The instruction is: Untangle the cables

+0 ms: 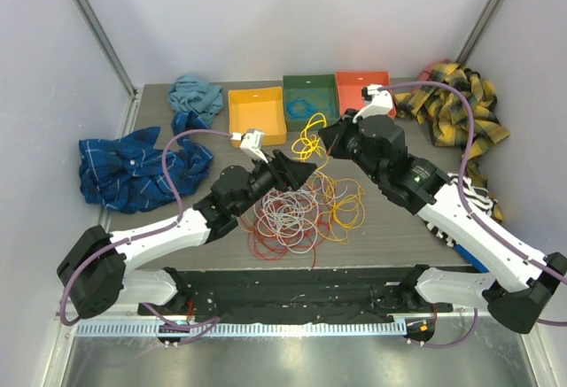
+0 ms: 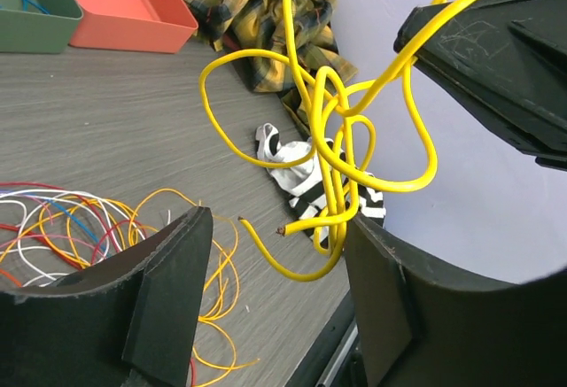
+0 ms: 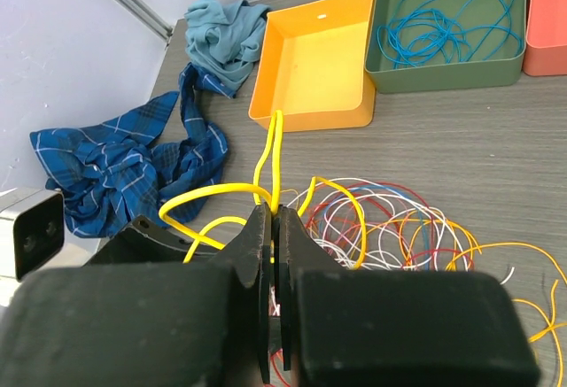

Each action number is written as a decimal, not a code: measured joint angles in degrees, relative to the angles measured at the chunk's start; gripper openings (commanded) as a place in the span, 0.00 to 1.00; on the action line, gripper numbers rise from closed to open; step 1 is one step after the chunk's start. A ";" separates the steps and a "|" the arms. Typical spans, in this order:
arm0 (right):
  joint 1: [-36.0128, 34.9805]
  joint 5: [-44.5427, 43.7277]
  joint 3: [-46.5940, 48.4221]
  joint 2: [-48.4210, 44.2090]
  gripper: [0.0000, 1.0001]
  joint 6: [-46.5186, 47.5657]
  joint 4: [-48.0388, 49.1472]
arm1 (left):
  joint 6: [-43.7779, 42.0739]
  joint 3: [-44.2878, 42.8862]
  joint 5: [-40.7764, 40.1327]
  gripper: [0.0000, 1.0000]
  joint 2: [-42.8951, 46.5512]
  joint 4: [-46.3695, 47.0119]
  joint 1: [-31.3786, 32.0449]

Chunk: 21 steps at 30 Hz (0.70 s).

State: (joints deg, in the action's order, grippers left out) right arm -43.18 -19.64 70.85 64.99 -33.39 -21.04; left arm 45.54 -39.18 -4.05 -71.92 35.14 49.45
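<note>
A heap of thin cables (image 1: 297,214) in red, white, orange and yellow lies on the table between the arms. My right gripper (image 3: 275,216) is shut on a thick yellow cable (image 3: 276,143) and holds it above the heap. The cable hangs down in a knotted loop (image 2: 341,161) from the right gripper (image 1: 330,137). My left gripper (image 2: 276,223) is open around the bottom of that loop, which lies close against the right-hand finger (image 2: 399,290). The cable's cut end (image 2: 283,229) points into the gap. From above, the left gripper (image 1: 301,173) sits just below the yellow cable (image 1: 309,135).
At the back stand a yellow tray (image 1: 257,126), a green tray (image 1: 310,83) holding a blue cable, and a red tray (image 1: 363,80). A blue plaid cloth (image 1: 133,170) and a teal cloth (image 1: 195,95) lie left. A yellow plaid cloth (image 1: 456,104) and a striped cloth (image 2: 301,174) lie right.
</note>
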 measured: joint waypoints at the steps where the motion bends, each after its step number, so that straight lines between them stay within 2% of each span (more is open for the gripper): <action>1: 0.00 0.09 -0.09 -0.11 0.01 -0.02 -0.02 | -0.02 0.00 0.02 0.54 -0.22 0.22 0.02; 2: 0.00 0.11 -0.15 -0.22 0.01 -0.02 -0.02 | -0.04 0.00 0.04 0.48 -0.35 0.39 0.04; 3: 0.00 0.13 -0.15 -0.35 0.01 -0.02 0.00 | -0.09 0.00 0.11 0.36 -0.37 0.59 0.04; 4: 0.00 0.17 -0.15 -0.52 0.01 -0.02 0.00 | -0.17 0.00 0.20 0.31 -0.39 0.85 0.04; 7: 0.00 0.20 -0.17 -1.14 0.01 -0.07 0.02 | -0.57 0.00 0.42 0.01 -0.37 1.81 0.04; 15: 0.00 0.28 -0.22 -1.66 0.01 -0.50 0.00 | -0.94 0.98 0.85 0.00 0.76 1.70 0.04; 16: 0.00 0.31 -0.26 -1.66 0.07 -0.61 0.00 | -0.94 1.16 0.85 0.00 1.11 1.51 0.04; 17: 0.00 0.31 -0.28 -1.66 0.19 -0.66 0.00 | -0.92 1.36 0.87 0.00 1.64 1.22 0.04; 18: 0.00 0.33 -0.31 -1.66 0.32 -0.70 0.00 | -0.92 1.55 0.94 0.00 2.29 1.01 0.04; 19: 0.00 0.44 -0.35 -1.66 0.52 -0.98 0.00 | -0.87 1.77 1.11 0.00 2.97 0.85 0.04; 21: 0.00 0.83 -0.35 -1.66 0.61 -1.07 -0.04 | -0.81 2.23 1.25 0.00 4.59 0.26 0.04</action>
State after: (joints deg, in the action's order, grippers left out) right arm -43.18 -18.81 70.50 63.33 -34.46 -21.08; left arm 44.73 -36.95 -2.81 -67.33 35.40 49.50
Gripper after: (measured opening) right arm 0.436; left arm 0.029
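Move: The yellow cable bundle hangs in the air from the right hand's shut fingertips, its middle about 4 cm left of and 2 below them. From the half-open left fingers, already around its lower end, that middle is about 3 cm ahead, 1 right and 5 up. The cable tangle lies some 27 cm below the left hand, 5 back and 5 left; the green tray's about 25 ahead, straight on, at table height. Left fingers shut on the yellow bundle, then draw it about 2 cm up, back and left as right fingers open. ##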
